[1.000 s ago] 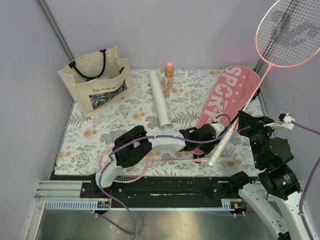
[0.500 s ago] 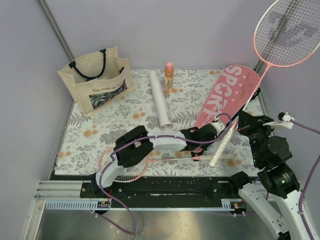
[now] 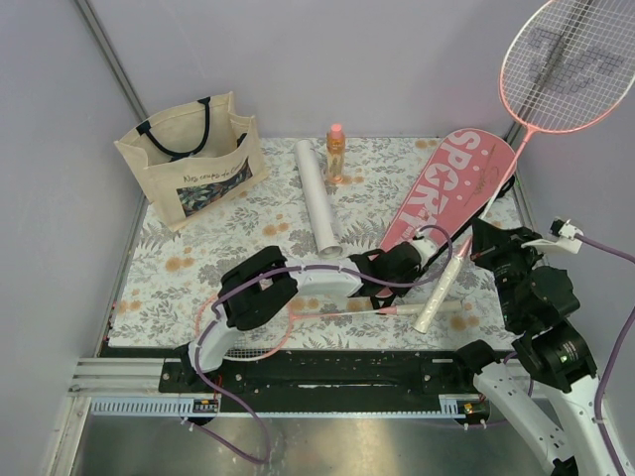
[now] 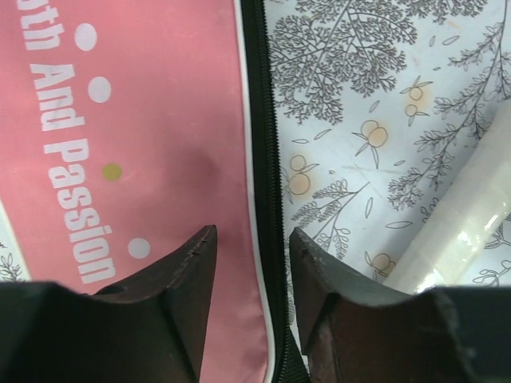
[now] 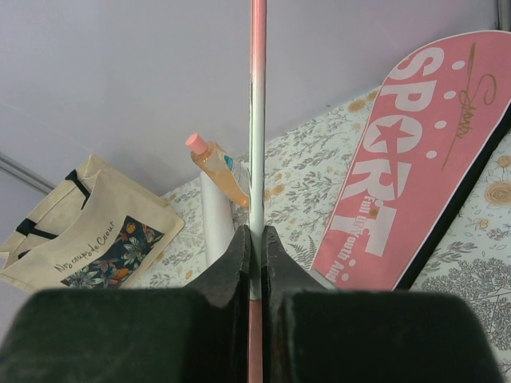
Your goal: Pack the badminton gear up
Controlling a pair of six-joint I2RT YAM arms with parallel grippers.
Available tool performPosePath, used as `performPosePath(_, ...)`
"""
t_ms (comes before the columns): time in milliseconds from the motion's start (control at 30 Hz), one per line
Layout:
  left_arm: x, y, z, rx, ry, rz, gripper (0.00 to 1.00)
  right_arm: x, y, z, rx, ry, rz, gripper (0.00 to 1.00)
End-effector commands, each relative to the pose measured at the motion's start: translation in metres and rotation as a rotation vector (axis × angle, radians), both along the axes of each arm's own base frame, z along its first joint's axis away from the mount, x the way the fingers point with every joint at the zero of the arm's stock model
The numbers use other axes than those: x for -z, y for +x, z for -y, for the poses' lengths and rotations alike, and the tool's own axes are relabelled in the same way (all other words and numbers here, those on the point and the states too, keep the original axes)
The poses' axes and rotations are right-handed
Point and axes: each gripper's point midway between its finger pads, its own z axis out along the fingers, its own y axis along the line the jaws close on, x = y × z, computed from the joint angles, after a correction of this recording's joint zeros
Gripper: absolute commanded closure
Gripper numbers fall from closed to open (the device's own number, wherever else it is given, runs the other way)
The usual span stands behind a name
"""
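My right gripper [image 5: 255, 239] is shut on the thin shaft of a pink-framed racket [image 3: 568, 64]. The racket's head stands high at the back right and its white handle [image 3: 442, 293] slants down toward the table. The pink "SPORT" cover [image 3: 446, 188] lies flat at the right. My left gripper [image 4: 251, 255] is open over the cover's [image 4: 144, 144] lower end, its jaws either side of the black zip edge [image 4: 259, 144]. A second racket [image 3: 223, 332] lies along the front edge under the left arm. The long white tube [image 3: 317, 193] lies at the back middle.
A beige tote bag [image 3: 193, 159] with black straps stands at the back left. An orange bottle [image 3: 336, 154] with a pink cap stands beside the tube's far end. The flowered mat [image 3: 198, 253] covers the table, with walls close on both sides.
My left arm has shifted slightly leftward along the cover's lower end. The raised racket has tilted a touch, still in the right gripper's grip.
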Motion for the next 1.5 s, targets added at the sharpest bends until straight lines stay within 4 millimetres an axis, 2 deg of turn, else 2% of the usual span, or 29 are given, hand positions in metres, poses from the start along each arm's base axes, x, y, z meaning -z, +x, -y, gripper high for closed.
performPosePath(0, -0.014, -0.007, 0.017, 0.036, 0.005, 0.075, 0.55, -0.039, -0.009, 0.007, 0.014, 0.05, 0.111, 1.0)
performPosePath(100, -0.004, -0.004, 0.015, 0.029, 0.036, 0.083, 0.56, -0.037, -0.009, 0.007, 0.013, 0.053, 0.108, 1.0)
performPosePath(167, 0.003, -0.004, 0.013, 0.025, 0.053, 0.083, 0.61, -0.037, -0.01, 0.007, 0.015, 0.052, 0.109, 1.0)
performPosePath(300, 0.01, -0.004, 0.01, 0.019, 0.068, 0.075, 0.83, -0.035, -0.008, 0.008, 0.021, 0.048, 0.103, 1.0)
performPosePath(367, 0.006, -0.002, 0.011, 0.007, 0.059, 0.083, 0.99, -0.033, -0.007, 0.007, 0.019, 0.051, 0.097, 1.0)
performPosePath(400, 0.002, -0.001, 0.011, 0.003, 0.053, 0.089, 1.0, -0.034, -0.007, 0.007, 0.019, 0.053, 0.095, 1.0)
performPosePath(533, -0.021, 0.003, 0.011, -0.022, 0.008, 0.11, 1.0, -0.035, -0.001, 0.012, 0.063, 0.039, 0.085, 1.0)
performPosePath(600, -0.043, 0.004, 0.013, -0.036, -0.06, 0.113, 1.0, -0.041, 0.002, 0.022, 0.123, 0.015, 0.087, 1.0)
performPosePath(667, -0.061, 0.004, 0.014, -0.038, -0.13, 0.104, 1.0, -0.051, 0.006, 0.029, 0.171, -0.011, 0.102, 1.0)
performPosePath(767, -0.076, -0.004, 0.013, -0.018, -0.203, 0.092, 1.0, -0.066, 0.017, 0.033, 0.218, -0.059, 0.113, 1.0)
performPosePath(967, -0.078, -0.012, 0.006, -0.006, -0.263, 0.04, 1.0, -0.08, 0.045, 0.024, 0.234, -0.131, 0.097, 1.0)
performPosePath(1067, -0.084, -0.006, 0.0, -0.03, -0.317, -0.02, 1.0, -0.082, 0.053, 0.024, 0.255, -0.165, 0.064, 1.0)
performPosePath(1200, -0.101, 0.012, -0.01, -0.096, -0.436, -0.107, 1.0, -0.086, 0.056, 0.032, 0.291, -0.186, 0.002, 1.0)
performPosePath(1333, -0.11, 0.025, -0.017, -0.11, -0.534, -0.209, 1.0, -0.077, 0.059, 0.033, 0.292, -0.212, -0.062, 1.0)
performPosePath(1467, -0.112, 0.035, -0.02, -0.125, -0.559, -0.239, 1.0, -0.033, 0.057, 0.031, 0.267, -0.246, -0.223, 1.0)
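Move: The bag's zipped edge lies right at the left fingertips, about 1 cm below. From that hand, the lying racket's handle is roughly 8 cm back, level left-right, and the white tube some 18 cm ahead and 26 cm left. From the right hand, still holding the other racket high, that zipped edge is about 3 cm ahead, 10 cm left and 33 cm below. Left fingers pinch the bag's zipped edge, lifting it 5 cm forward-left; right hand carries its racket 6 cm forward-up. ##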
